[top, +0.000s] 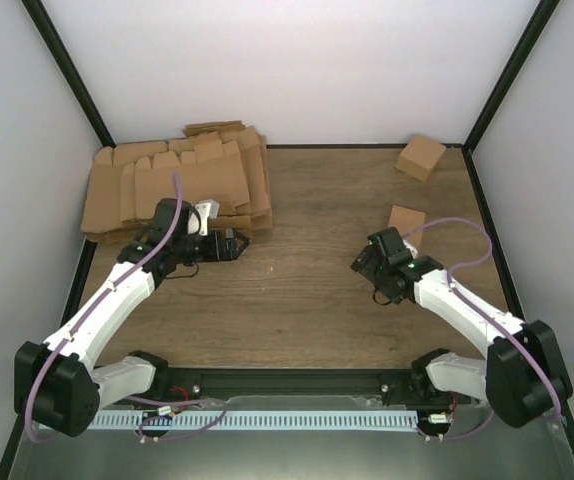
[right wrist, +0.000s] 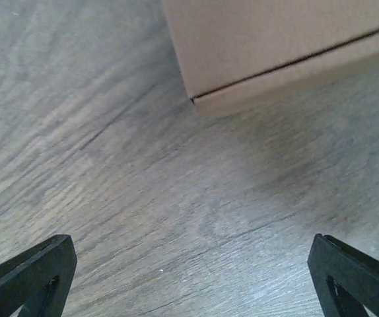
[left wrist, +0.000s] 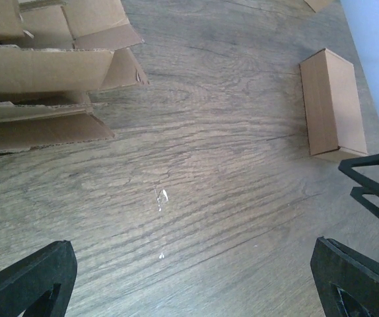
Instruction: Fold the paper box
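Observation:
The paper box (top: 405,222) is a closed oblong brown carton lying flat on the wooden table right of centre. It also shows in the left wrist view, where the paper box (left wrist: 331,102) lies at the upper right. In the right wrist view a corner of the paper box (right wrist: 282,46) fills the top. My right gripper (top: 367,268) (right wrist: 189,277) is open just short of that carton, with only bare table between its fingers. My left gripper (top: 235,243) (left wrist: 189,277) is open over bare wood beside the pile of blanks and holds nothing.
A thick pile of brown cardboard blanks (top: 172,185) (left wrist: 37,72) lies at the back left, right by my left gripper. A shorter cube-like carton (top: 420,157) stands at the back right corner. Black frame posts and pale walls bound the table.

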Controlling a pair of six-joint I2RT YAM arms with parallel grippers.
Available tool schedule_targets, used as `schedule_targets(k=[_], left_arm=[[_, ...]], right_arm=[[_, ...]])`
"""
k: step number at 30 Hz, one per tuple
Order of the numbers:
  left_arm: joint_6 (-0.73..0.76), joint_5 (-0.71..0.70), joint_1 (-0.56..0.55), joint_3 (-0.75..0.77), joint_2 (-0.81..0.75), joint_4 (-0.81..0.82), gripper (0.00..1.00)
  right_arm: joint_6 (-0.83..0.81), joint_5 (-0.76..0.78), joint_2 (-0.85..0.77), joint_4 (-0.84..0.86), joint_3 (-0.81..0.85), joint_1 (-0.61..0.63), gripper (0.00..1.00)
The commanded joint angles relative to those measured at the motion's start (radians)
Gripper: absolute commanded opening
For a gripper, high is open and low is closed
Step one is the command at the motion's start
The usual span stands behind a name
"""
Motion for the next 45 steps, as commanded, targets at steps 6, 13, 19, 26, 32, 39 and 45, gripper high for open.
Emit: schedule_targets(k=[6,13,19,26,32,39,45], left_arm=[[0.010,0.065,0.005,-0.040,-0.016,0.069,1.00],[0.022,0.070,0.007,-0.043,-0.013,0.070,1.00],[0.023,0.060,0.006,-0.051,-0.007,0.074,1.00],[0.028,0.057,0.006,-0.053,0.018,0.078,1.00],[0.030,0.061,0.007,-0.054,0.032,0.082,1.00],[0.029,0.040,0.006,-0.065,0.029,0.084,1.00],[0.013,0.014,0.013,-0.081,0.023,0.103,1.00]], right_arm=[[0.152,0.052,0.196,0.023,0.074,0.028,1.00],[0.102,0.035,0.346,0.069,0.109,-0.089,1.00],[-0.005,0.050,0.428,0.105,0.177,-0.195,0.97],[-0.093,0.082,0.503,0.144,0.260,-0.303,0.80],[-0.124,0.106,0.575,0.163,0.354,-0.390,0.73],[-0.180,0.089,0.693,0.195,0.491,-0.522,0.72],[-0.261,0.079,0.708,0.272,0.530,-0.549,0.76]])
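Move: The folded paper box lies ahead and to the right of the open right gripper, its middle about 13 cm forward, 11 cm right and 6 cm lower. The second box stands beyond it in the far right corner, some 37 cm ahead of the gripper and 18 cm to its right. From the left gripper, the paper box is roughly 45 cm to the right, 10 cm ahead and 16 cm below. Lower the right gripper about 5 cm, then sweep it low over the table, forward and right in equal parts, some 25 cm in all, turning the hand about 25 degrees clockwise. On the way narrow the open fingers by about a quarter so they straddle the paper box's near corner, and push the box along towards the second box. Let the left gripper, still wide open, sink a couple of centimetres. ##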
